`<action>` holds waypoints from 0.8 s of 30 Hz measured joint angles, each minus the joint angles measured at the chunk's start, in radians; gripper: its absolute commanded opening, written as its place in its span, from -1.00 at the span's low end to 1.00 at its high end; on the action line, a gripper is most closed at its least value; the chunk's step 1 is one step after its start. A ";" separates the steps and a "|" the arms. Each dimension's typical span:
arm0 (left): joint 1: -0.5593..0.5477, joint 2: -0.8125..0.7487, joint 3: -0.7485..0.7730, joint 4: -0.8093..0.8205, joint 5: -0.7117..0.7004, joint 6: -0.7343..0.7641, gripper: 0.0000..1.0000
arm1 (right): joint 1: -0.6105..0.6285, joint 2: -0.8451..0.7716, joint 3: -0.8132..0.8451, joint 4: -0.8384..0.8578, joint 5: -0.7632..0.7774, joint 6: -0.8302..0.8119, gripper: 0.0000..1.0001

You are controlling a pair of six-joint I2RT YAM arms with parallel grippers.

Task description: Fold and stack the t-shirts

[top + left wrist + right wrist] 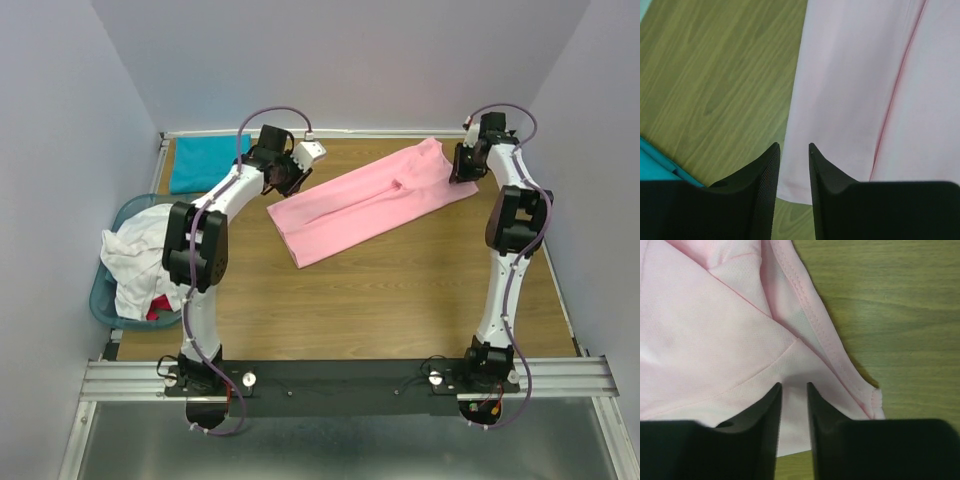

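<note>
A light pink t-shirt (372, 202) lies folded into a long strip, running diagonally across the back of the table. My left gripper (288, 186) hovers over its left end. In the left wrist view the fingers of this gripper (794, 145) stand apart, with the pink cloth's corner (850, 90) flat on the wood below them. My right gripper (462, 170) is over the shirt's right end. In its wrist view that gripper (794, 384) is also open, above the folded pink layers and hem (715, 340). A folded teal t-shirt (205, 162) lies at the back left.
A light-blue basket (103, 300) stands on the table at its left edge, holding crumpled white t-shirts (135, 255) and a bit of red cloth (155, 313). The teal shirt's edge (652, 167) shows beside my left fingers. Walls close in the table at the back and sides.
</note>
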 measured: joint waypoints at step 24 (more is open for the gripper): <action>-0.395 -0.183 -0.474 -0.050 -0.148 0.175 -0.84 | 0.006 -0.423 -0.370 -0.023 -0.017 0.002 0.18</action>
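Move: The pink t-shirt's left end, by its far corner, lies about 10 cm below the left hand, some 3 cm back and 4 cm to its left; the end's near corner is about 22 cm back and 2 cm right. The blue cloth sits roughly 14 cm ahead and 29 cm left. The right hand's fingertips are right at the shirt's right end, with its far corner about 13 cm ahead and 9 cm left. The left hand drops about 9 cm onto the shirt's left end while its fingers shut and pinch the cloth, then sweeps back some 17 cm and to the right along the table, dragging that end and turning clockwise. Meanwhile the right hand spreads its fingers wide and lifts some 12 cm off the right end, drawing back, then starts down again, still over the shirt's edge. ##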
